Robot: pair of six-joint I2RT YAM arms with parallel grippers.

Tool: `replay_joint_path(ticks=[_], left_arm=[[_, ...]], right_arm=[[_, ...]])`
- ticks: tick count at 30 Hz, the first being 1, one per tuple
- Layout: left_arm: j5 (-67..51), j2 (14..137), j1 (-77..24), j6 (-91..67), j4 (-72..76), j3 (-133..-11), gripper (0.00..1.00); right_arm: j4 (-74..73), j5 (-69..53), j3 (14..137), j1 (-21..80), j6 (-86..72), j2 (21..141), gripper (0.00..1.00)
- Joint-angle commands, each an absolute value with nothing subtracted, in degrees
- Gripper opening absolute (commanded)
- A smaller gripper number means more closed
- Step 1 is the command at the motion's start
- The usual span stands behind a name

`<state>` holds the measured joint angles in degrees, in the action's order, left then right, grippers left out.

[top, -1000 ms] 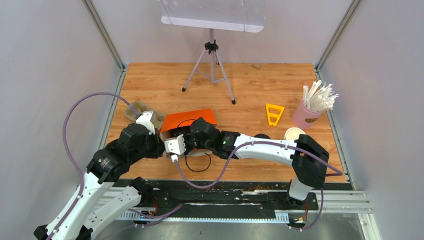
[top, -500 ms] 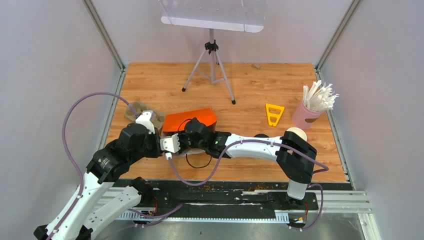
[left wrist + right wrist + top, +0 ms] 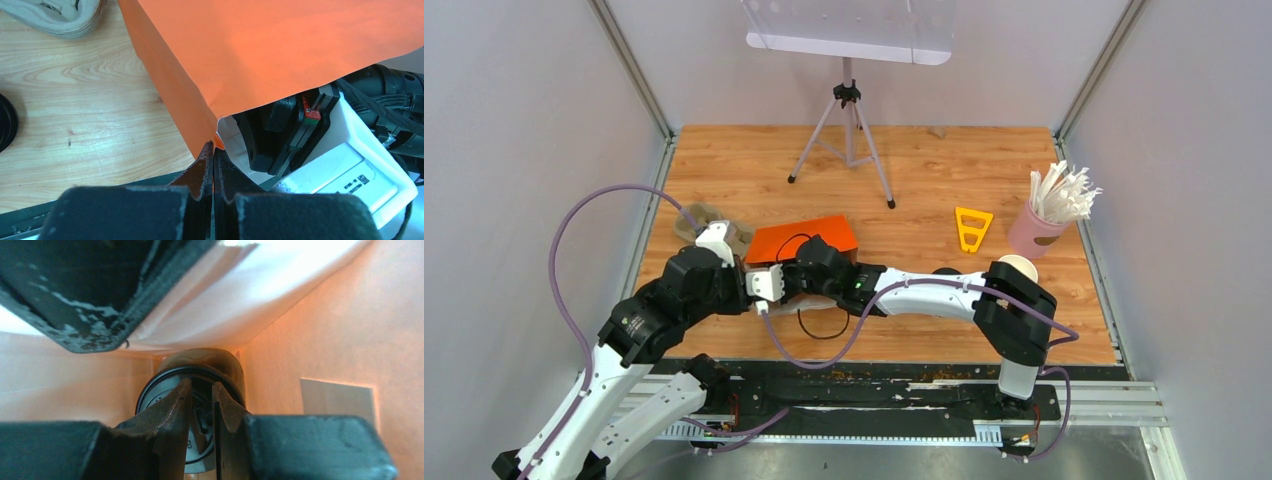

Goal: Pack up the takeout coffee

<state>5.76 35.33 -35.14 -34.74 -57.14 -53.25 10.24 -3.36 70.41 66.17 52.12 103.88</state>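
Observation:
The orange paper bag (image 3: 809, 235) lies on its side at the table's middle left. My left gripper (image 3: 213, 146) is shut on the corner of the bag's mouth edge (image 3: 200, 125), holding it up. My right gripper (image 3: 201, 390) reaches deep inside the bag, its jaws a narrow gap apart. Just beyond its fingertips sits one takeout coffee cup, with its black lid (image 3: 155, 387) facing the camera at the bag's far end. The fingers do not close around it. In the top view the bag hides the cup and the right fingers.
The brown pulp tray (image 3: 704, 218) lies left of the bag. A lidless white cup (image 3: 1014, 266) and a loose black lid (image 3: 946, 271) sit by the right arm. A pink cup of straws (image 3: 1039, 230), a yellow triangle (image 3: 972, 228) and a tripod (image 3: 846, 130) stand farther back.
The right arm has pushed left, deeper into the bag, and its elbow has swung left. Its jaws have narrowed. The left gripper has kept its hold on the bag's edge.

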Motion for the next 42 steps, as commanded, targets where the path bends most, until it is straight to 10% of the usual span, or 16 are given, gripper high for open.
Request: replay_joint_path(ticks=[1,20,42], left_arm=[[4.4,34.8,-35.3,-35.3,-55.4,-53.6,0.00],[5.2,36.5,-35.2,-34.7,-54.2,-55.7,0.00],[5.5,38.5,-35.3,-32.5,-52.4,-55.5,0.00]], right_arm=[[13.7,-1.6,69.6,65.5,49.3,104.5,0.22],[-5.0,-7.4,73.9,65.0,42.3,92.1,0.28],[-40.2,-20.0,80.1,65.2,21.7,74.7,0.70]])
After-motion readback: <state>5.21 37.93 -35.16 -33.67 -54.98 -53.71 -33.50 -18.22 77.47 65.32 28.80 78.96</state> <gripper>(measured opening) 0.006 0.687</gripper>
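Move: The right hand reaches inside the tipped orange bag, its fingertips at the black lid of the takeout coffee; the cup's middle is about 2 cm ahead, 2 cm left and 5 cm below. The outside cup tray lies some 13 cm ahead and 12 cm left of that hand; another lidded coffee stands about 33 cm right, 3 cm back. From the left hand, pinching the bag's rim, the bagged coffee is about 8 cm ahead, 5 cm right, 10 cm lower. Coming away from the lid of the coffee in the bag, the right hand lingers briefly, then withdraws out through the bag's mouth, some 11 cm to the right and as far back, rising about 9 cm. The fingers spread well open on the way out and the hand tilts roughly 30 degrees about its left-right axis. The shut left fingers keep their pinch on the rim corner, drifting only about a centimetre. ##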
